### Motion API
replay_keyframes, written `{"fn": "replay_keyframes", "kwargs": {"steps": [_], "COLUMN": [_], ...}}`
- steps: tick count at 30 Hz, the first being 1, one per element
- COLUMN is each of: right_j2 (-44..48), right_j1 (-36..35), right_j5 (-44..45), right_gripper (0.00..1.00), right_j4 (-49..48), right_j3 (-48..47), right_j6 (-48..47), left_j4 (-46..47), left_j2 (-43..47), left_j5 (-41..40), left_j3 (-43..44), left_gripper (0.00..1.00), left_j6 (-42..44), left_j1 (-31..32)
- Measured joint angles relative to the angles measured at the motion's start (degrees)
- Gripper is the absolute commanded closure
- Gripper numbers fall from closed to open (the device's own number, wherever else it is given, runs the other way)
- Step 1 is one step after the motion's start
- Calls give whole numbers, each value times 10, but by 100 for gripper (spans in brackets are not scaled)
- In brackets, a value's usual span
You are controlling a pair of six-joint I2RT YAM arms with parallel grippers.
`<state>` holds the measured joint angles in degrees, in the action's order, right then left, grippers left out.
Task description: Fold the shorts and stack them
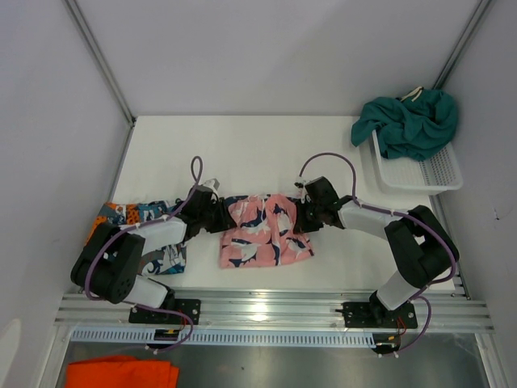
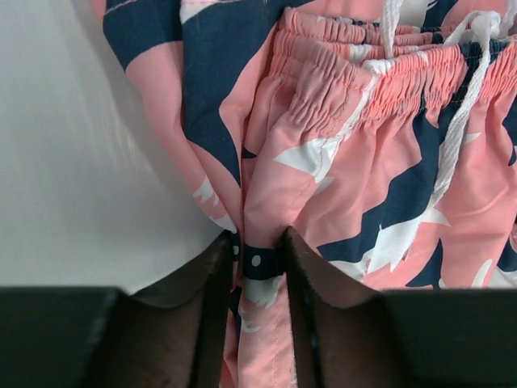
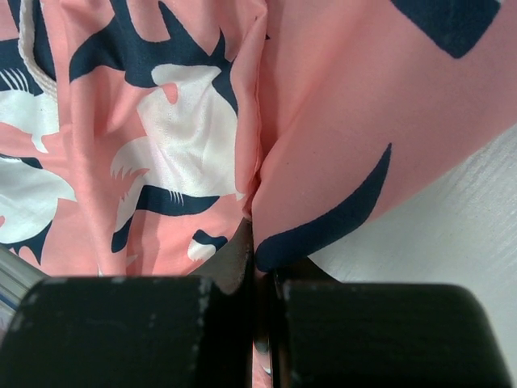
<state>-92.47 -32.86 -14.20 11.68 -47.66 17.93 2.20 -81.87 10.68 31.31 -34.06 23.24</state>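
The pink shorts with navy-white sharks [image 1: 262, 234] lie spread at the table's middle, between my two arms. My left gripper [image 1: 218, 214] is at their left edge. In the left wrist view a bunched fold of the pink fabric [image 2: 339, 186] fills the gap of the left gripper [image 2: 258, 246] and touches both fingers. My right gripper [image 1: 303, 212] is at their right edge. In the right wrist view the right gripper [image 3: 260, 250] is shut on a pinched edge of the pink cloth [image 3: 178, 145]. The blue, orange and white print shorts [image 1: 129, 214] lie under my left arm. The teal shorts [image 1: 412, 121] hang over the basket.
A white mesh basket [image 1: 420, 174] stands at the back right against the wall. A bright orange cloth [image 1: 121, 373] lies below the table's front rail [image 1: 275, 311]. White walls close the table on the left, the back and the right.
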Motion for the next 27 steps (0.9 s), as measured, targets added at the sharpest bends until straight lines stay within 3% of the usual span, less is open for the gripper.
{"fn": "replay_keyframes", "kwargs": {"steps": [3,6,12,22,27], "right_j2": [0,0,-2,-13,-37], "right_j1": [-8,-21,-47,-126,-161], "right_j5": [2,3,15,65,70], "right_gripper": [99,100,100,100,100], "right_j4": [0,0,0,-9,-42], "right_j3": [0,-1,-9,-118,-181], "right_j6": [0,5,21,82,112], "left_j4": [7,22,-8,-259,-373], "left_j2": [-15,-37,-45,50,116], "left_j5": [1,1,-16,-148,-182], "left_j3": [6,17,42,204,273], "left_gripper": [78,100,100,100,100], "left_j6": [-1,-2,4,38,49], "left_j1": [5,12,20,9,-41]}}
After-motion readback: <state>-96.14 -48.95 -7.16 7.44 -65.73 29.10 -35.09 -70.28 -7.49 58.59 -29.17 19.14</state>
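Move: The left edge of the pink shorts already lies between my half-closed left fingers; their middle is about 10 cm to this hand's right and 2 cm back, about level in height. From my right hand, already shut on their right side, that middle is some 10 cm left and 1 cm back. The folded patterned shorts lie about 27 cm left and 5 cm back of my left hand, and 47 cm left and 4 cm back of my right. I finish closing my left fingers on the pink shorts' left edge while that hand eases a little to the right, then lift it about 13 cm, swinging left and somewhat forward, its wrist turning some 20 degrees with its left side rising. My right hand keeps its grip, draws back a touch, then sweeps about 13 cm left towards the patterned shorts while rising nearly 10 cm. ##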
